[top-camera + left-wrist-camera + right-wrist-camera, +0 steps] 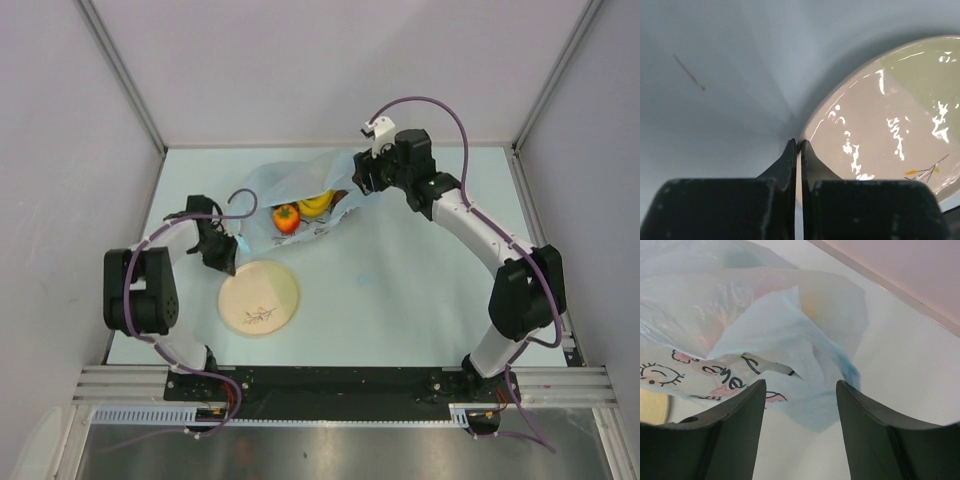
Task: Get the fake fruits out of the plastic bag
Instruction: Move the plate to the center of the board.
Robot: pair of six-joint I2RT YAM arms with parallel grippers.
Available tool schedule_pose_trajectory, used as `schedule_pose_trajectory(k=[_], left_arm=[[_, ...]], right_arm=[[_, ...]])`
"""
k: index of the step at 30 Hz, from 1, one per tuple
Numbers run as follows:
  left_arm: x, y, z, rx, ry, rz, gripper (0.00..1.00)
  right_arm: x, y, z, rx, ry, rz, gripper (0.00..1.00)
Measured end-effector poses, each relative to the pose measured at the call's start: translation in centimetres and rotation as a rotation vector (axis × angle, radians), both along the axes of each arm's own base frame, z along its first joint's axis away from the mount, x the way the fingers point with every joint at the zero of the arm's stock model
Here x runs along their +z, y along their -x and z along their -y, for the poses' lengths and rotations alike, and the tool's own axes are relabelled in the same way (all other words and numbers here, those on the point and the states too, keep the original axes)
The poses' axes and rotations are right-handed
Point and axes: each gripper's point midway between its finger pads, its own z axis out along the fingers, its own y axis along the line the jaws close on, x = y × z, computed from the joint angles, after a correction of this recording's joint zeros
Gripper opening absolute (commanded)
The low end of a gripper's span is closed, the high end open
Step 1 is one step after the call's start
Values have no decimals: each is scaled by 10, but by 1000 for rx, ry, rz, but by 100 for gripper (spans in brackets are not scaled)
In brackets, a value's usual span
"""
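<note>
The crinkled light-blue plastic bag [300, 190] lies at the table's far middle, mouth toward the arms. Inside its opening show fake fruits: an orange fruit with a green top [286, 218], yellow bananas and a dark brown fruit. My right gripper [360, 182] is at the bag's right end. In the right wrist view it [801, 390] stands open, with a loose corner of the bag [810, 390] lying between the fingers, not pinched. My left gripper [228, 262] is shut and empty, its tips [798, 143] at the beige plate's rim.
The round beige plate [259, 297] with a twig drawing sits in front of the bag, near the left arm; it [890, 125] fills the right half of the left wrist view. Pale table surface [400, 290] stretches to the right, with enclosure walls all round.
</note>
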Motion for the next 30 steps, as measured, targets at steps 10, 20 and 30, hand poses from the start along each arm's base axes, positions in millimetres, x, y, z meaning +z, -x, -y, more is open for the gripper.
schedule_pose_trajectory(k=[10, 20, 30], left_arm=[[1, -7, 62, 128, 208, -106, 0], [-1, 12, 106, 83, 280, -97, 0], [0, 45, 191, -177, 330, -185, 23]], right_arm=[[5, 0, 26, -49, 1, 13, 63], [-2, -2, 33, -64, 3, 5, 63], [-3, -1, 35, -63, -7, -11, 63]])
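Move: The left hand's shut fingertips are already down on the board at the far-left rim of the plate, whose middle is about 7 cm to their right and 7 cm back; the board's centre is some 29 cm right and 5 cm ahead. In the open bag, the tomato is about 14 cm ahead and 14 cm right, the bananas 18 cm ahead and 23 cm right. From the right hand, the plate is some 28 cm left, 23 cm back and 22 cm below. With shut fingertips still against the plate's far-left rim, the left hand pushes it along the board about 19 cm to the right, staying low, bending some 5 cm back in the second half as the fingers slant further rightward. The right hand, still part open, drifts about 3 cm right beside the bag, then halts. ##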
